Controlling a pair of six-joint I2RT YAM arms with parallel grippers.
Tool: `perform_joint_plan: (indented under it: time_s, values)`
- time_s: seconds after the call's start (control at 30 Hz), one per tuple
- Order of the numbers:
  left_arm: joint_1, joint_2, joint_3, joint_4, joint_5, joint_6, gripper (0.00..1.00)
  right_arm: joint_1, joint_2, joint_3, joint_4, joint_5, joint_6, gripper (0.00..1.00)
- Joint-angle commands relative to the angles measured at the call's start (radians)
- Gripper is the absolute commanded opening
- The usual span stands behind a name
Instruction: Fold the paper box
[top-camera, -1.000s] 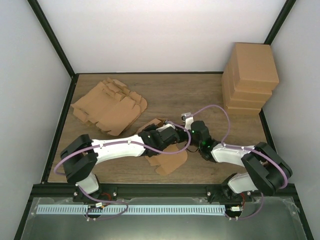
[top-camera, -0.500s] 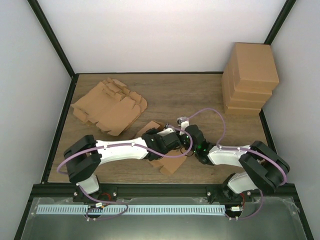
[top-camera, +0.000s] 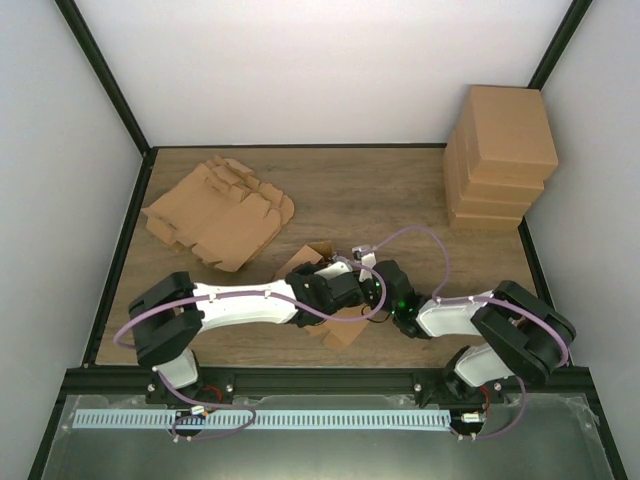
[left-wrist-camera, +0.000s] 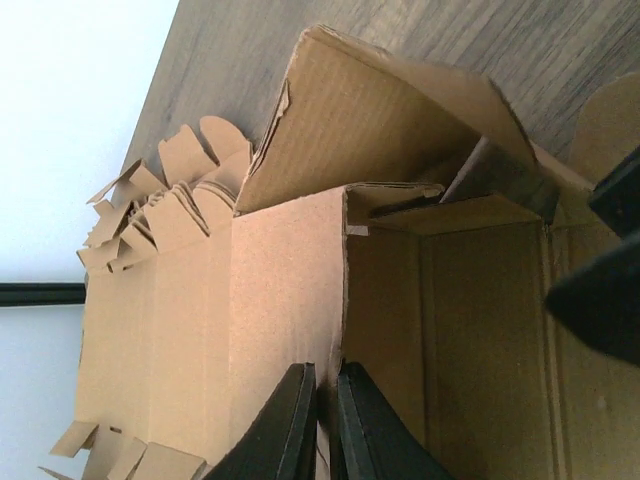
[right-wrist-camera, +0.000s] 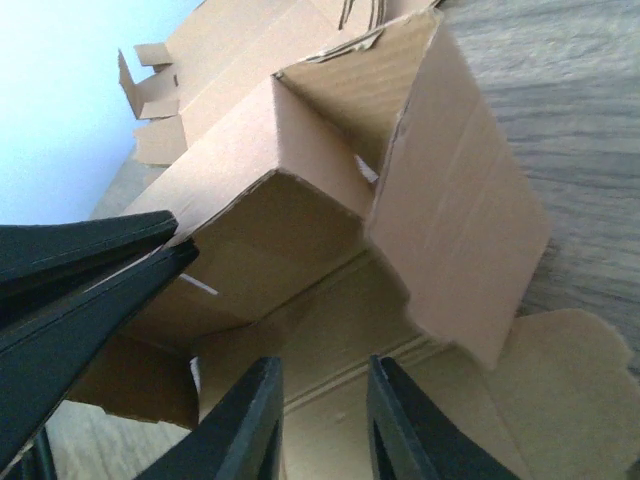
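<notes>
The paper box (top-camera: 343, 331) is a half-folded brown cardboard piece near the table's front middle, with both grippers meeting over it. My left gripper (top-camera: 345, 288) is shut on one upright wall of the paper box (left-wrist-camera: 290, 290), the edge pinched between its black fingertips (left-wrist-camera: 300, 400). My right gripper (top-camera: 378, 290) comes in from the right. In the right wrist view it (right-wrist-camera: 325, 375) stands open above the box's floor panel (right-wrist-camera: 340, 330), with nothing between its fingers. A side wall (right-wrist-camera: 460, 210) stands up at the right, and the left gripper's fingers (right-wrist-camera: 80, 270) show at the left.
A loose pile of flat cardboard blanks (top-camera: 220, 210) lies at the back left. A stack of finished boxes (top-camera: 500, 150) stands at the back right corner. Black frame rails (top-camera: 120, 250) edge the table, with white walls around it.
Both grippers and the box have shifted toward the near edge. My right gripper has opened and let go of the cardboard. The left has stayed shut on the wall.
</notes>
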Motion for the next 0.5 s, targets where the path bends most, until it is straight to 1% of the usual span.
perform_joint_plan:
  time_s: [0.0,0.1,0.17,0.33,0.47]
  values:
    - [-0.016,-0.044,-0.032,0.048,0.03,0.007,0.08,0.016,-0.016,-0.001,0.061,-0.05,-0.042,0.29]
    - [-0.016,-0.057,-0.041,0.054,0.037,0.016,0.08,0.014,-0.05,-0.011,0.056,-0.057,-0.081,0.41]
    - [-0.016,-0.056,-0.042,0.055,0.04,0.019,0.08,0.005,-0.075,-0.024,0.051,-0.064,-0.107,0.46]
    - [-0.016,-0.047,-0.04,0.055,0.03,0.02,0.08,-0.06,-0.195,-0.103,0.047,-0.078,-0.124,0.5]
    - [-0.016,-0.045,-0.04,0.056,0.03,0.02,0.08,-0.167,-0.283,-0.139,0.038,-0.129,-0.137,0.52]
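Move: The left wall's top edge is already pinched in my left fingers; that wall's middle lies some 6 cm to the left of my right hand, 3 cm ahead and 3 cm below. The box's upright far panel stands about 8 cm ahead of my right hand and 3 cm to its left, roughly level. A rounded flap lies flat 7 cm ahead of that hand, 4 cm right and 7 cm lower. From my left hand the far panel is 9 cm ahead and 3 cm right. I bring my empty right hand up and out of the box, easing back about 1.5 cm first, then swinging right, away from the left wall and my left hand, and ending about 3 cm higher and 3 cm to the right. On the way I spread its fingers from a small gap to about half open and tip them up slightly. My left hand stays shut on the left wall's top edge. ##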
